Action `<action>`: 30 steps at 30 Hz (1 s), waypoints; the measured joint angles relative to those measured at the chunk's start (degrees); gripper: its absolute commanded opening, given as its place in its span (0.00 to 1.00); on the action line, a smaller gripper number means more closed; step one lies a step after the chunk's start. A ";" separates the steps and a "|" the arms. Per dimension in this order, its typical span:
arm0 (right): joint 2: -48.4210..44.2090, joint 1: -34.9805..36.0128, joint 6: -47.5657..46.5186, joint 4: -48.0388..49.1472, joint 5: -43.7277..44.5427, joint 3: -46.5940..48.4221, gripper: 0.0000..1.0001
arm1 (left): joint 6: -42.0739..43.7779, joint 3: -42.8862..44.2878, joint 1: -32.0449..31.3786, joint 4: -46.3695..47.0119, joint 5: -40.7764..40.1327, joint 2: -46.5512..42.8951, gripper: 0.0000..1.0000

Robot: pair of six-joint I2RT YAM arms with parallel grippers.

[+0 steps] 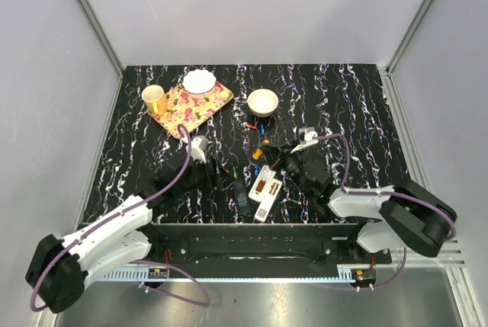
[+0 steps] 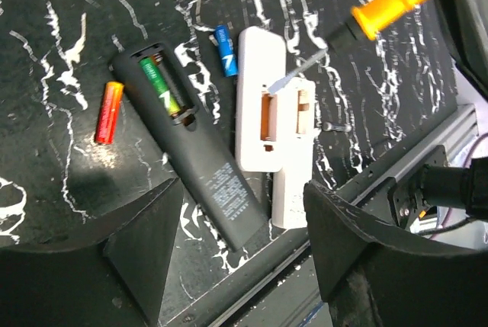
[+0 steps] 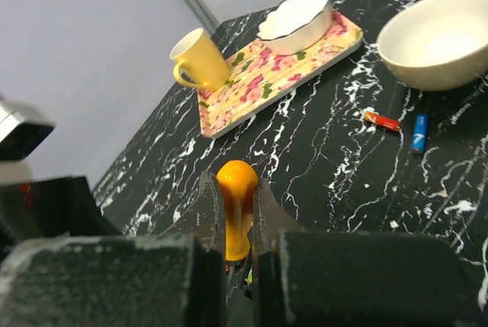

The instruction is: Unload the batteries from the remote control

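A black remote (image 2: 200, 165) lies face down, its battery bay uncovered and a green battery (image 2: 162, 88) still in it. On the table next to it lie a red-orange battery (image 2: 108, 112) and a blue battery (image 2: 224, 40). Two white remotes lie to its right with their bays open. My left gripper (image 2: 240, 262) hovers open above the remotes, holding nothing. My right gripper (image 3: 237, 199) is shut on an orange-handled screwdriver (image 3: 238, 203), whose tip (image 2: 276, 83) is in the air above the white remotes. A red battery (image 3: 380, 120) and another blue one (image 3: 418, 133) lie near a bowl.
A cream bowl (image 3: 438, 37) stands at the back. A floral tray (image 3: 267, 75) carries a yellow mug (image 3: 200, 60) and a white scalloped dish (image 3: 296, 16). The table's metal front rail (image 2: 381, 182) runs just in front of the remotes' near ends.
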 measured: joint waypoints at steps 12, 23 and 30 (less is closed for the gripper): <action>14.78 5.20 -14.75 12.37 -2.38 0.04 0.00 | -2.58 -3.45 11.50 5.42 6.29 10.21 0.45; 18.12 5.53 -16.96 13.68 -4.09 4.59 0.00 | -2.58 -2.75 12.74 12.81 12.76 26.18 0.33; 21.81 5.53 -17.79 14.10 -4.11 6.56 0.00 | -2.78 -2.23 12.83 15.82 14.12 28.96 0.34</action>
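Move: The right hand, still gripping the orange screwdriver, has the green battery in the black remote about 9 cm to its left, 3 cm back and 17 cm below. The nearer white remote lies about 7 cm back and 1 cm left of that hand. From the open left hand, the black remote's middle is about 6 cm right, straight level and 11 cm down; the green battery sits 5 cm ahead, 4 cm right, the loose orange battery 6 cm ahead, 1 cm right. The screwdriver tip comes to the lower end of the green battery's slot as the right hand swings some 6.5 cm left and sinks about 5 cm, with a brief small lift before the last lowering, rolling its left side down about 15 degrees and keeping its grip. The left hand drops about 9.5 cm beside the black remote and a little forward, tipping its fingers down 20 degrees and half closing them; no touch by them can be seen. ##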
